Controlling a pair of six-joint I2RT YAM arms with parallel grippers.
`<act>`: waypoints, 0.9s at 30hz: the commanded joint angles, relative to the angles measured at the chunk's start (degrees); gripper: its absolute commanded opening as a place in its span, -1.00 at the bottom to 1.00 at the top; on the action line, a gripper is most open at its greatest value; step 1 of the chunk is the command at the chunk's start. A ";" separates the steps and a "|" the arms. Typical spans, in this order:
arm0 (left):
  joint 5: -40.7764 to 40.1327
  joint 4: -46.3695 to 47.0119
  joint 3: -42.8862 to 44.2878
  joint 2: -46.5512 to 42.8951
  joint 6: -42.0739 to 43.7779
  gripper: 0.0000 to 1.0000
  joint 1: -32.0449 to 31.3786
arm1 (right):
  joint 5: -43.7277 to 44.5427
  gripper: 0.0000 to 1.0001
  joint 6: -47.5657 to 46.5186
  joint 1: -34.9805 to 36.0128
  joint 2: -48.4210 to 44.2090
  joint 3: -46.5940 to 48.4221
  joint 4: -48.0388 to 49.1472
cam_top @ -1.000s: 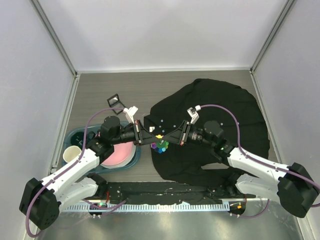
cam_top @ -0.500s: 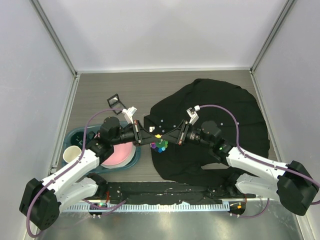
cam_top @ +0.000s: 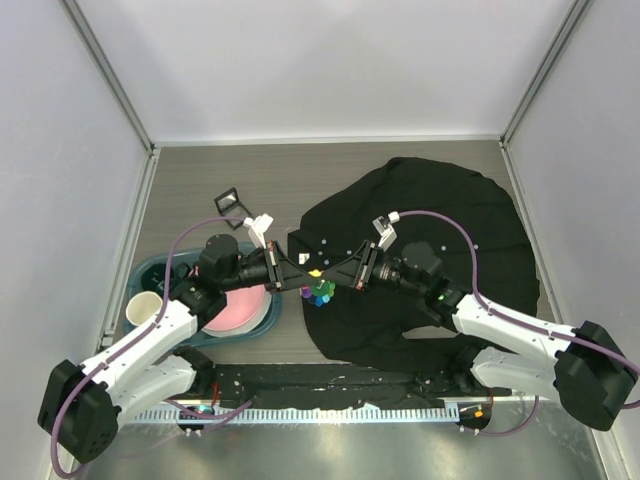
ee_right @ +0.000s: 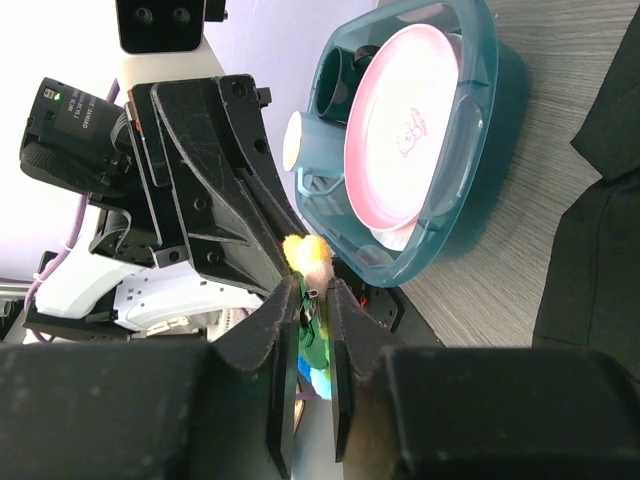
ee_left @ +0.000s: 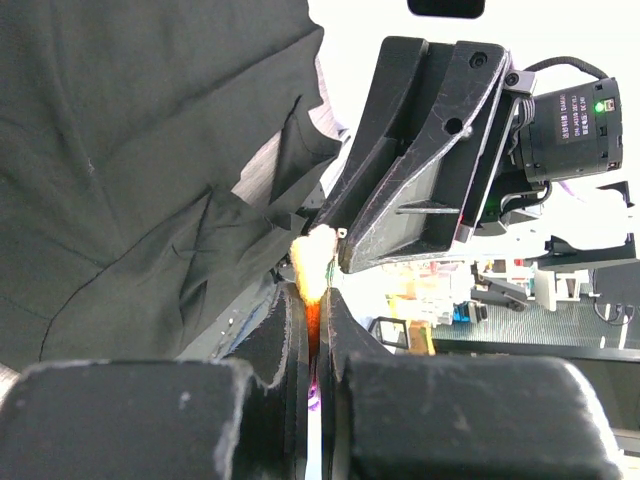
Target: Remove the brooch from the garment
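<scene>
The brooch (cam_top: 320, 290), a small flower with yellow, green, blue and purple petals, hangs between my two grippers over the left edge of the black garment (cam_top: 430, 210). My left gripper (cam_top: 306, 283) comes from the left and is shut on the brooch's edge (ee_left: 312, 262). From the right, my right gripper (cam_top: 336, 282) is closed on the green and yellow petals (ee_right: 318, 268). In the left wrist view a fold of the garment (ee_left: 120, 150) lies close beside the brooch. Whether the pin still passes through the cloth is hidden.
A teal basin (cam_top: 150, 272) holding a pink plate (cam_top: 240, 308) and a white cup (cam_top: 143, 308) stands beneath the left arm. A small black frame (cam_top: 228, 202) lies on the grey table behind it. Walls close in the left, right and back.
Both grippers and the brooch between them have shifted very slightly to the left. The holds look unchanged.
</scene>
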 commanded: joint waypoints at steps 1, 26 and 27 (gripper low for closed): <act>1.59 -0.36 2.06 -0.59 1.73 -1.00 -1.00 | -1.06 -0.58 1.91 1.50 0.07 1.63 7.53; -2.36 -5.71 3.90 -2.61 2.95 -1.00 -0.38 | -2.91 0.46 -4.32 0.98 -6.34 0.75 -4.49; -2.45 -6.51 4.51 -2.61 3.83 -1.00 0.14 | -2.82 0.50 -5.89 0.80 -6.87 0.66 -5.82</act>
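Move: The brooch hangs between my two hands. Its middle is about 2 cm back, 1 cm to the left and 1 cm below my right hand's pinch point. From my left hand it lies about 2 cm back, 1 cm to the right and 1 cm down. From my right hand, the dish tray is some 24 cm left and about level, the garment roughly 18 cm right and 5 cm farther out, both about 18 cm below. I open my right hand's fingers from nearly shut to wide, letting go of the brooch's edge. Then, near the end, I ease that hand up and back together, just over 2 cm in all, away from the brooch. My left hand stays practically in place and keeps its pinch on the brooch. ##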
